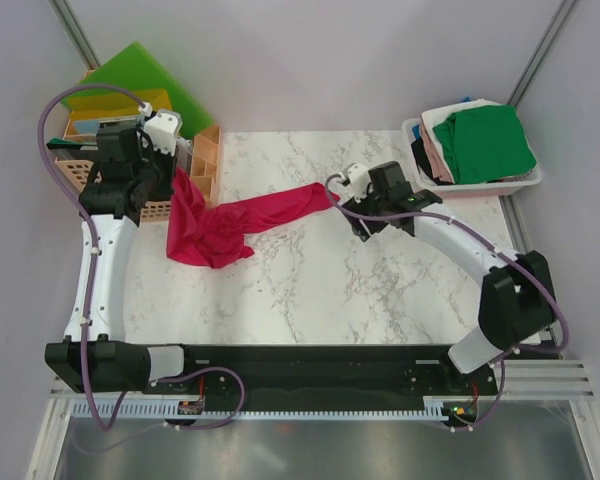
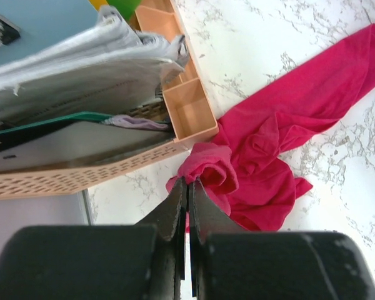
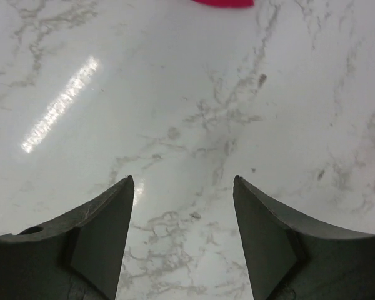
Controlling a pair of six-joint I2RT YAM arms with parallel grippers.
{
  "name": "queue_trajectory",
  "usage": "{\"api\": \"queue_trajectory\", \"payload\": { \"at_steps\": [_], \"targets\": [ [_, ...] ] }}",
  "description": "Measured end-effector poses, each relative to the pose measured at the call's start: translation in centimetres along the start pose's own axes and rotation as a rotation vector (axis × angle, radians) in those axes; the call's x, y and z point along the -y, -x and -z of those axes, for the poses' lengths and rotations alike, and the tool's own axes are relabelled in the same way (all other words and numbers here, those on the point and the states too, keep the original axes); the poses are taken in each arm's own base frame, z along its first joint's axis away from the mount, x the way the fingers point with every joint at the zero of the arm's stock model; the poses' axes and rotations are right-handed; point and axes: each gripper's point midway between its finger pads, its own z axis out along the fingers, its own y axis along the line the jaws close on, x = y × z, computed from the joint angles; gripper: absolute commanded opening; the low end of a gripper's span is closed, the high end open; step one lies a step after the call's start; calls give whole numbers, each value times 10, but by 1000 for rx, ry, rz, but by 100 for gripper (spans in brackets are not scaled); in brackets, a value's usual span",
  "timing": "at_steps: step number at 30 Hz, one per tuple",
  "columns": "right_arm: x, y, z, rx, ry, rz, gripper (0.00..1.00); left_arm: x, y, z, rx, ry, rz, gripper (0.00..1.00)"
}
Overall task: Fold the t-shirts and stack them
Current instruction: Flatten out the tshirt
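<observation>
A crimson-pink t-shirt (image 1: 220, 228) lies bunched on the marble table at the left, with one part drawn out to the right toward the middle. My left gripper (image 2: 189, 182) is shut on a fold of this shirt's cloth (image 2: 262, 156) and holds it up beside the peach organiser; from above the left gripper (image 1: 183, 168) sits at the shirt's top corner. My right gripper (image 3: 182, 181) is open over bare marble with nothing between its fingers. Only the shirt's edge (image 3: 224, 2) shows ahead of it. From above, the right gripper (image 1: 340, 188) is at the shirt's right end. Folded t-shirts, a green one (image 1: 485, 140) on top, fill a basket.
A white basket (image 1: 520, 183) stands at the back right corner. Peach organiser trays (image 2: 187, 109) with papers and a green folder (image 1: 140, 75) crowd the back left, close to my left gripper. The table's near edge meets the black base rail (image 1: 310, 360).
</observation>
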Motion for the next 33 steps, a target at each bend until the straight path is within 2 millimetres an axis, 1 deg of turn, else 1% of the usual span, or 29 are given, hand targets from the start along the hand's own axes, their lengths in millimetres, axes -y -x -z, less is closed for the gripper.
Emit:
{"api": "queue_trajectory", "payload": {
  "at_steps": [2, 4, 6, 7, 9, 11, 12, 13, 15, 16, 17, 20, 24, 28, 33],
  "targets": [
    [-19, 14, -13, -14, 68, 18, 72, 2, -7, -1, -13, -4, 7, 2],
    [-30, 37, -22, -6, 102, 38, 72, 5, -15, -2, -29, -9, 14, 2],
    [-38, 67, -30, 31, 120, 63, 72, 8, -24, -3, -48, -14, 20, 2],
    [-47, 85, -35, 48, 134, 82, 71, 9, -27, -3, -54, -15, 24, 2],
    [-61, 114, -45, 82, 159, 109, 72, 10, -30, -4, -61, -13, 31, 2],
    [-79, 142, -59, 108, 197, 128, 71, 9, -31, -4, -64, -5, 39, 2],
    [-88, 155, -68, 124, 219, 135, 72, 9, -32, -3, -65, -2, 43, 2],
    [-96, 162, -76, 128, 237, 138, 72, 8, -31, -3, -64, 1, 47, 2],
    [-109, 167, -95, 112, 267, 139, 72, 8, -31, -2, -61, 5, 54, 2],
    [-115, 165, -106, 95, 277, 139, 73, 8, -30, -1, -60, 6, 57, 2],
    [-120, 160, -116, 74, 287, 139, 73, 8, -30, -1, -59, 6, 60, 2],
    [-133, 141, -137, 0, 310, 142, 74, 9, -32, 1, -57, 7, 65, 2],
    [-146, 126, -156, -52, 329, 143, 74, 12, -38, 1, -64, 4, 70, 2],
    [-152, 116, -163, -82, 336, 146, 73, 14, -44, -1, -77, -1, 73, 2],
    [-154, 117, -165, -76, 335, 143, 70, 15, -48, -3, -84, -3, 75, 2]
  ]
}}
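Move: From the open right hand, the near edge of the t-shirt's laid-out strip lies some 24 cm left and 7 cm ahead, about 10 cm lower. The strip's right end is nearer, roughly 12 cm ahead and 10 cm left of that hand, and the shirt's heap about 41 cm left, 4 cm ahead. From the raised left hand, which already pinches the shirt, the heap lies 9 cm right, 2 cm ahead, 30 cm below; that near edge, 25 cm right, 5 cm ahead; the orange tray, 14 cm ahead, 8 cm right, 22 cm below. The right hand sweeps some 24 cm left and a little forward to the near edge of the t-shirt's strip, arching up about 4 cm on the way and then sinking about 10 cm with the fingers kept wide and the hand turning counter-clockwise; contact with the cloth can't be made out. The left hand keeps its pinch on the shirt beside the basket and eases down some 4 cm and slightly back, lowering the hanging part. ##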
